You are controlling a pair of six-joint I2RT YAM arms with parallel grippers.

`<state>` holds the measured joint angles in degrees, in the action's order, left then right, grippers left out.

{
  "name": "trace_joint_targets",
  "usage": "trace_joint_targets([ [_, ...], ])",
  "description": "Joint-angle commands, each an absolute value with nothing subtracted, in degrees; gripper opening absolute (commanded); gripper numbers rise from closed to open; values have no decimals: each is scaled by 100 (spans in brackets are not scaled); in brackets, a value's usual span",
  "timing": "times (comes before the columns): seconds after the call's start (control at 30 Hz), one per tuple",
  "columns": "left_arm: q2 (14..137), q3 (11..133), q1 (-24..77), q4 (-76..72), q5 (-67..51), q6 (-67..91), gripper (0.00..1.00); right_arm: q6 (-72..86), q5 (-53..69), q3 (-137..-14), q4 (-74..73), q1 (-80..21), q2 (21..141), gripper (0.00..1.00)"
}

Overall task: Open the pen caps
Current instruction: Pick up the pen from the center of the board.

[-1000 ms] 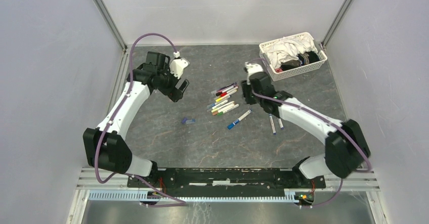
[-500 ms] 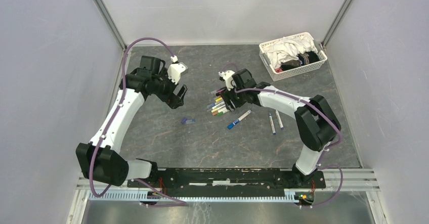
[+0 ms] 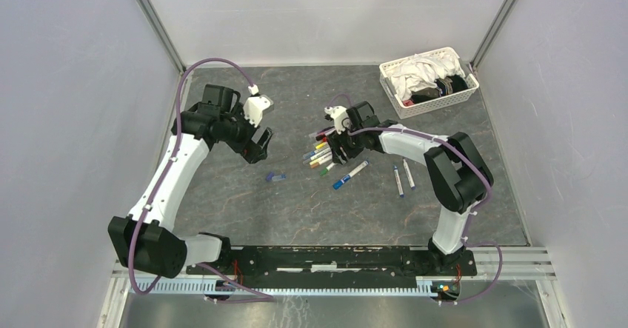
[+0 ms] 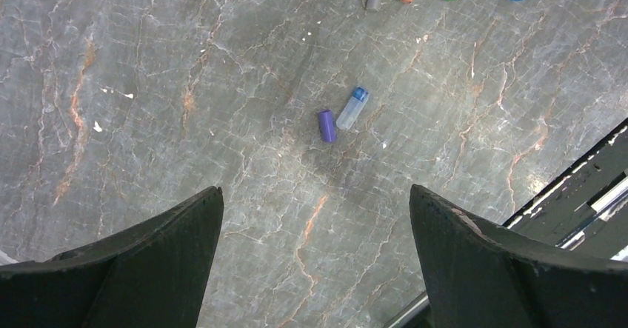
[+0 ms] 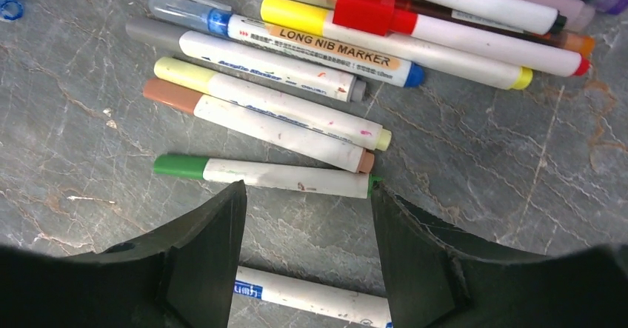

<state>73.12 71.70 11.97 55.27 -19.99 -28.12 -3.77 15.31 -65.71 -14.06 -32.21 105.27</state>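
Several pens [image 3: 322, 152] lie side by side in a cluster at the table's middle, white barrels with coloured caps. My right gripper [image 3: 335, 149] hangs over the cluster's near side. In the right wrist view it [image 5: 306, 195] is open, its fingertips just short of a green-capped pen [image 5: 263, 174], and a white pen with blue print [image 5: 311, 296] lies on the table below the jaws, not held. Two loose pen caps, one purple [image 4: 326, 126] and one clear with a blue end [image 4: 352, 109], lie ahead of my open, empty left gripper [image 4: 315, 195], which hovers left of the cluster [image 3: 259, 143].
A white lattice basket [image 3: 449, 98] of cloths stands at the back right. Two more pens [image 3: 403, 178] lie right of the cluster. A blue-ended pen [image 3: 349, 174] lies just in front of it. Grey walls and metal posts enclose the table.
My right arm has swung left from beside the pens to above the cluster, and its jaws have widened. The left gripper has shifted slightly nearer the loose caps.
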Motion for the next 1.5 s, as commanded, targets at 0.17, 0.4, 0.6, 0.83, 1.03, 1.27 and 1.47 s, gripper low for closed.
trace_joint_targets([
  [0.17,7292,7424,1169,5709,-2117,-2826,100,-475,1828,-6215,-963,-3218,10464,63],
  [0.4,7432,7488,1169,5707,-2168,-2787,100,-229,1517,-5620,-728,-3350,9923,61],
  [0.6,7441,7461,1169,5687,-2183,-2786,100,545,762,-5585,-850,-3434,9684,60],
  [0.83,7328,7372,1169,5661,-2126,-2784,100,1326,155,-5643,-1096,-3758,9957,42],
  [1.03,7205,7301,1169,5651,-2050,-2817,100,1727,-264,-5911,-1444,-3891,10193,37],
  [1.27,7137,7310,1169,5651,-2048,-2821,100,2048,-322,-6057,-1354,-4107,10334,13],
  [1.47,7129,7372,1169,5543,-2257,-2658,100,2620,-14,-6176,-747,-4227,9905,0],
])
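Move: The green pen's middle lies almost under the right hand, about 2 cm to its left, 1 cm back and 2 cm below. From the same hand, the brown pen is some 4 cm left and 1 cm ahead, and the blue-capped pen about 2 cm right and 4 cm back, both also 2 cm below. The green pen is about 21 cm right of the left hand, 3 cm ahead and 18 cm below. Draw the right gripper about 4 cm back towards the robot, away from the brown pen, sinking nearly 2 cm to the board and pushing the blue-capped pen out of the way. While working back, turn the wrist some 20 degrees clockwise, then shut the part-open fingers fully so the tips pinch the green pen around the middle of its body. ##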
